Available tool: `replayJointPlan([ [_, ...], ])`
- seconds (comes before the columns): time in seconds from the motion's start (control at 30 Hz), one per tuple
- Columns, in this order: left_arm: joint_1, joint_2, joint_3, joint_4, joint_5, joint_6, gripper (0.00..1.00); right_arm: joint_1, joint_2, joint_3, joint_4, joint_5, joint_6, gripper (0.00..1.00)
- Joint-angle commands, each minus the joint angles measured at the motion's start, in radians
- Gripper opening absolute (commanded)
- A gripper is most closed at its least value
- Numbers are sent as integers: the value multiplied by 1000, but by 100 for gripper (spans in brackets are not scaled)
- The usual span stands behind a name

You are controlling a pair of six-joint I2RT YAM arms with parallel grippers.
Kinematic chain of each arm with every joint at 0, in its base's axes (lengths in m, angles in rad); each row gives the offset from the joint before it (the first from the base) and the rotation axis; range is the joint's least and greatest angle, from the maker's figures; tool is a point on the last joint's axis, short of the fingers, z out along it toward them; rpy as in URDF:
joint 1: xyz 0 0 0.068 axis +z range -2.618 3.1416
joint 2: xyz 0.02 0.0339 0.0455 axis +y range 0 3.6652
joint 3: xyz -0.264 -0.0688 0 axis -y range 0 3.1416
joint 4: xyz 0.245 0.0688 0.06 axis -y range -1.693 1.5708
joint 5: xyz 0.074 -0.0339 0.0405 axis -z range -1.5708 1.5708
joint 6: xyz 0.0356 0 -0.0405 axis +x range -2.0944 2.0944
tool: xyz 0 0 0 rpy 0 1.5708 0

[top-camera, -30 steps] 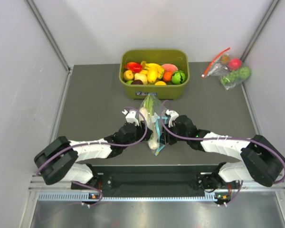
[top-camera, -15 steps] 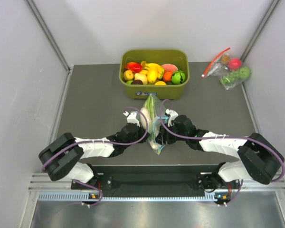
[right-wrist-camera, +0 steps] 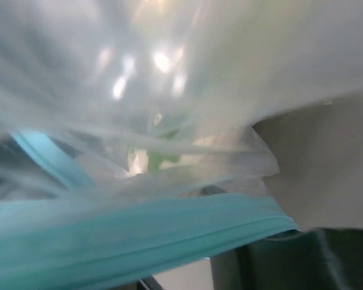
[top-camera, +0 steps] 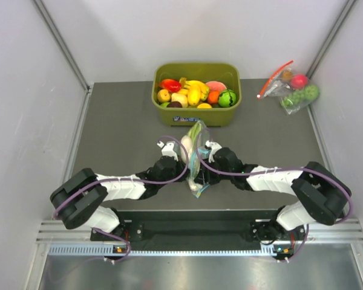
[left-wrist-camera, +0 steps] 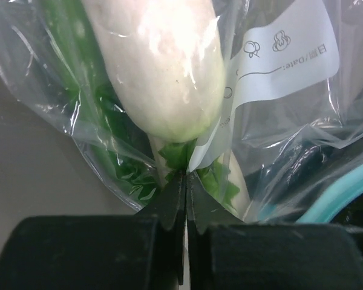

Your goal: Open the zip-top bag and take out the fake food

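Note:
The zip-top bag (top-camera: 197, 158) stands on edge at mid-table between my two grippers. The fake food shows through it: a white radish (left-wrist-camera: 163, 66) and green leaves (left-wrist-camera: 109, 151). My left gripper (top-camera: 184, 165) is on the bag's left side, and its jaws (left-wrist-camera: 186, 181) are shut on a fold of the clear plastic just below the radish. The white label patch (left-wrist-camera: 284, 60) and the blue-green zip strip (left-wrist-camera: 345, 193) lie to the right. My right gripper (top-camera: 206, 162) sits against the bag's right side. The zip strip (right-wrist-camera: 139, 235) lies across its jaws. Its fingers (right-wrist-camera: 278, 266) stand apart, largely hidden.
An olive bin (top-camera: 196, 116) of red, yellow and orange toy fruits stands just behind the bag. A second clear bag with a red zip strip (top-camera: 293, 90) lies at the back right. Grey walls close in both sides.
My left gripper has shut on the bag's plastic. The right arm has pushed left against the bag, and the bag has shifted slightly.

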Motion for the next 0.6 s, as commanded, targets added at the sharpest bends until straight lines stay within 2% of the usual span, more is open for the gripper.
replayJointPlan([
  [0.0,-6,18,-7,55,74,-12,0,43,53,47,7,7,13,38],
  [0.03,-6,17,-7,59,75,-12,0,43,58,53,1,10,15,25],
  [0.13,-6,3,-8,45,62,0,0,43,58,51,-16,22,15,4],
  [0.17,-6,-5,-8,34,52,6,0,43,38,51,-27,42,15,1],
  [0.37,2,-98,-23,-50,-1,71,0,38,-100,79,-178,154,-21,0],
  [0.57,17,-160,-46,-95,-11,111,0,-23,-209,96,-269,191,-62,0],
])
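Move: The right hand's half-open fingers straddle the bag's blue zip strip, its near part about 1 cm to their left and at much the same height. Inside the bag, the white radish lies some 11 cm ahead and 6 cm left of that hand; the fruit bin stands about 29 cm ahead and 2 cm left, beyond the bag. The left hand already pinches the bag's wall, and from it the zip strip is roughly 5 cm to the right, level with it. Pinching the bag at its blue zip strip, the right fingers shut almost fully at the mouth's near part, then draw the plastic about 2.5 cm to the right and as far up. The left hand keeps its pinch on the opposite side, then lifts some 2 cm while easing about 1 cm left, away from the right hand. ##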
